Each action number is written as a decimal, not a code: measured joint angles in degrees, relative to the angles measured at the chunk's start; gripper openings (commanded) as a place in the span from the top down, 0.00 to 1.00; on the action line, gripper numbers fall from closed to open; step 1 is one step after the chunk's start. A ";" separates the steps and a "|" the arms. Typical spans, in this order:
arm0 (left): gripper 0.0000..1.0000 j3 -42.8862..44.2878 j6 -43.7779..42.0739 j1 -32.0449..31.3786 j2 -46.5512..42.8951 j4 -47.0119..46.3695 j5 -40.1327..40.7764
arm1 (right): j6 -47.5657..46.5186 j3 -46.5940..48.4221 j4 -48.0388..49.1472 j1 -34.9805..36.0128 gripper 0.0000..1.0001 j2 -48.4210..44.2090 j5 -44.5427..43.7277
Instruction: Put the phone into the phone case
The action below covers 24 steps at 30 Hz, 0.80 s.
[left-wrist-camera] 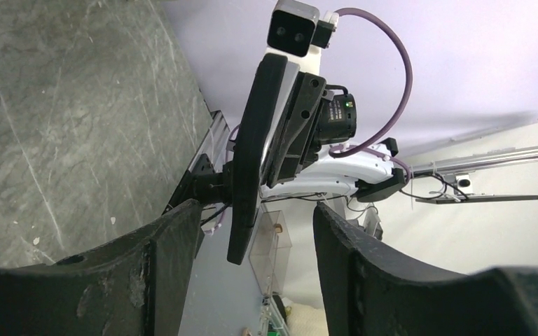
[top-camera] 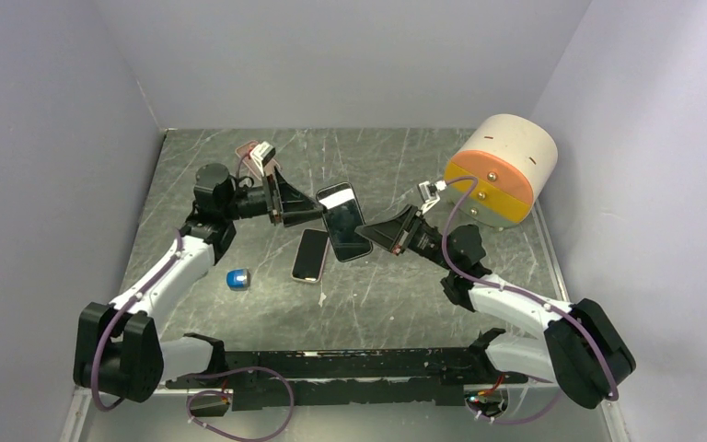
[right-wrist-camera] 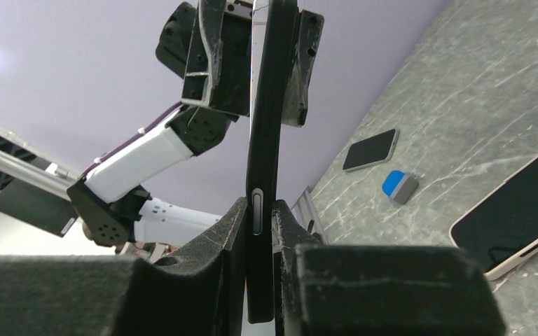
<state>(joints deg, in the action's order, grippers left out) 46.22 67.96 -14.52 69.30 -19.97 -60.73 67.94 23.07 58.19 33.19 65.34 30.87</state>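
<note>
My right gripper (top-camera: 384, 232) is shut on one end of a black phone case (top-camera: 346, 232) and holds it off the table, mid-scene. In the right wrist view the case (right-wrist-camera: 265, 140) stands edge-on between the right gripper's (right-wrist-camera: 258, 217) pads. A pale strip along its side looks like the phone seated inside. My left gripper (top-camera: 308, 212) is open. Its fingers (right-wrist-camera: 214, 63) straddle the case's far end with a gap on both sides. From the left wrist, the case (left-wrist-camera: 251, 161) hangs between the left gripper's (left-wrist-camera: 256, 234) jaws, nearer the left finger.
Three other phones lie on the table: one light-rimmed (top-camera: 311, 255), one white-rimmed (top-camera: 333, 192) partly under the held case, one pink at the back left. A small blue block (top-camera: 238, 278) sits front left. A cream drum with orange and yellow bands (top-camera: 502, 170) stands back right. Walls close three sides.
</note>
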 measured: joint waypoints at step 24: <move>0.95 -0.94 -0.90 -6.45 4.79 -4.57 3.34 | -4.11 2.80 -9.33 3.56 1.00 -0.76 -7.85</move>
<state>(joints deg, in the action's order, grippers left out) 45.28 67.07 -20.97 74.08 -24.53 -57.39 63.83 25.87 48.86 36.75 64.58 23.03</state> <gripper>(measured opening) 0.167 0.181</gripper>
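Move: The black-cased phone, still pinched by the right hand on its right edge, has its middle about 6 cm to the open left hand's right, 2 cm back and 1 cm lower. From the right hand that middle is about 3 cm left, 2 cm ahead and 1 cm up. On the table, over 20 cm below the left hand, the beige-cased phone lies about 11 cm back and 5 cm left; the rose case, 15 cm ahead and 20 cm left. The left fingers close on the held phone's left long edge near its middle and pinch phone and case together, after the hand reaches about 3 cm to the right while sinking some 2 cm. The right hand keeps its pinch on the opposite edge, easing about 1.5 cm forward and left, turning slightly clockwise and dipping a little at the end. ##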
